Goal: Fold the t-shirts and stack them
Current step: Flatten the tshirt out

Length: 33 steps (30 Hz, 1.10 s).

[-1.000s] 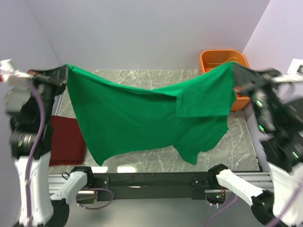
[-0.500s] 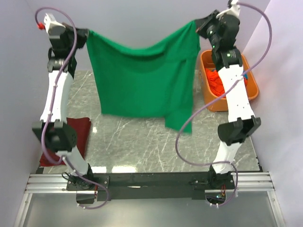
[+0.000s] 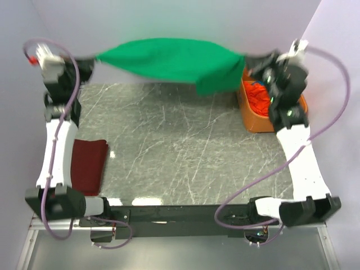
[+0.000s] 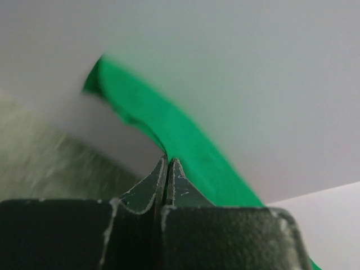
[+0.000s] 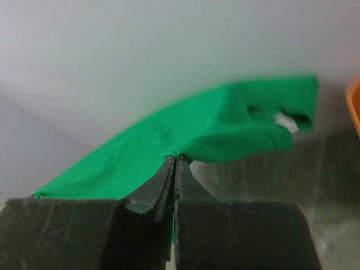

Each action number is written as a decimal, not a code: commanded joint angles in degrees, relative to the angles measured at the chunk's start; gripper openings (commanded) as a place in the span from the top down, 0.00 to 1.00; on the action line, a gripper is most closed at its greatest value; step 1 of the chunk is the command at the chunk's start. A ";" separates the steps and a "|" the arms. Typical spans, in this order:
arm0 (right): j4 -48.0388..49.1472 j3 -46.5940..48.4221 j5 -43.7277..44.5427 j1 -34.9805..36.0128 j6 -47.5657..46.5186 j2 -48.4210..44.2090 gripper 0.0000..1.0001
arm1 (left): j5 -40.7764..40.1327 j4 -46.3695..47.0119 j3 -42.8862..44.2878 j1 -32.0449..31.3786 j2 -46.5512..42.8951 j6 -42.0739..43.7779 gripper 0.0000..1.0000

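A bright green t-shirt (image 3: 169, 57) hangs stretched in the air over the table's far edge, blurred with motion. My left gripper (image 3: 93, 58) is shut on its left end; the cloth (image 4: 185, 135) streams away from the tips (image 4: 167, 158). At the other end my right gripper (image 3: 250, 61) is shut on the cloth (image 5: 214, 126) at its tips (image 5: 174, 156). A folded dark red t-shirt (image 3: 89, 164) lies flat at the table's left edge. Orange and blue cloth (image 3: 260, 95) sits in the tub.
The orange plastic tub (image 3: 256, 121) stands at the table's far right, just beside my right arm (image 3: 292, 118). The grey marble tabletop (image 3: 180, 146) lies below the shirt. Pale walls close in behind and on both sides.
Both arms swung the green t-shirt from hanging down like a curtain to spread nearly flat, far over the back of the table. Both grips held.
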 commanded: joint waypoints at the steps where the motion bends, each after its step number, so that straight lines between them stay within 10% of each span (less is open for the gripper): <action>1: 0.53 -16.65 -2.78 -0.46 3.19 -3.27 1.00 | 1.86 1.05 -15.91 -0.06 -4.01 -2.31 0.99; 12: 1.41 -52.22 -1.29 -2.22 1.27 -8.83 0.73 | 1.35 5.62 -54.77 -1.38 -11.75 -8.11 0.99; 23: -1.13 -64.09 -2.09 0.05 0.91 -16.81 0.52 | -2.97 2.03 -59.19 -2.79 -15.18 -6.36 0.99; 33: -4.65 -71.04 13.81 26.06 13.39 -27.64 0.50 | -2.62 -0.18 -57.96 -3.05 -16.15 -4.16 0.99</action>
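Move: The green t-shirt is stretched between the closed hands, some 40 cm over the table. Its near edge is to come down about 42 cm below the left hand, 13 cm back and 3 cm to the right; for the right hand the spot is some 45 cm below, 10 cm back, 2 cm right. The dark red cloth lies 23 cm back and 13 cm left of the left hand, the orange bin 9 cm ahead and 18 cm right of the right. The green t-shirt, still pinched at both ends, is swung fast down and somewhat back onto the table, both hands dropping about 40 cm while their fingers tip from level to steeply down. The left keeps its pinch and stays low. The right opens to about half on the way down, letting go, then slides back and left, low over the near edge towards the sticking-out flap. ##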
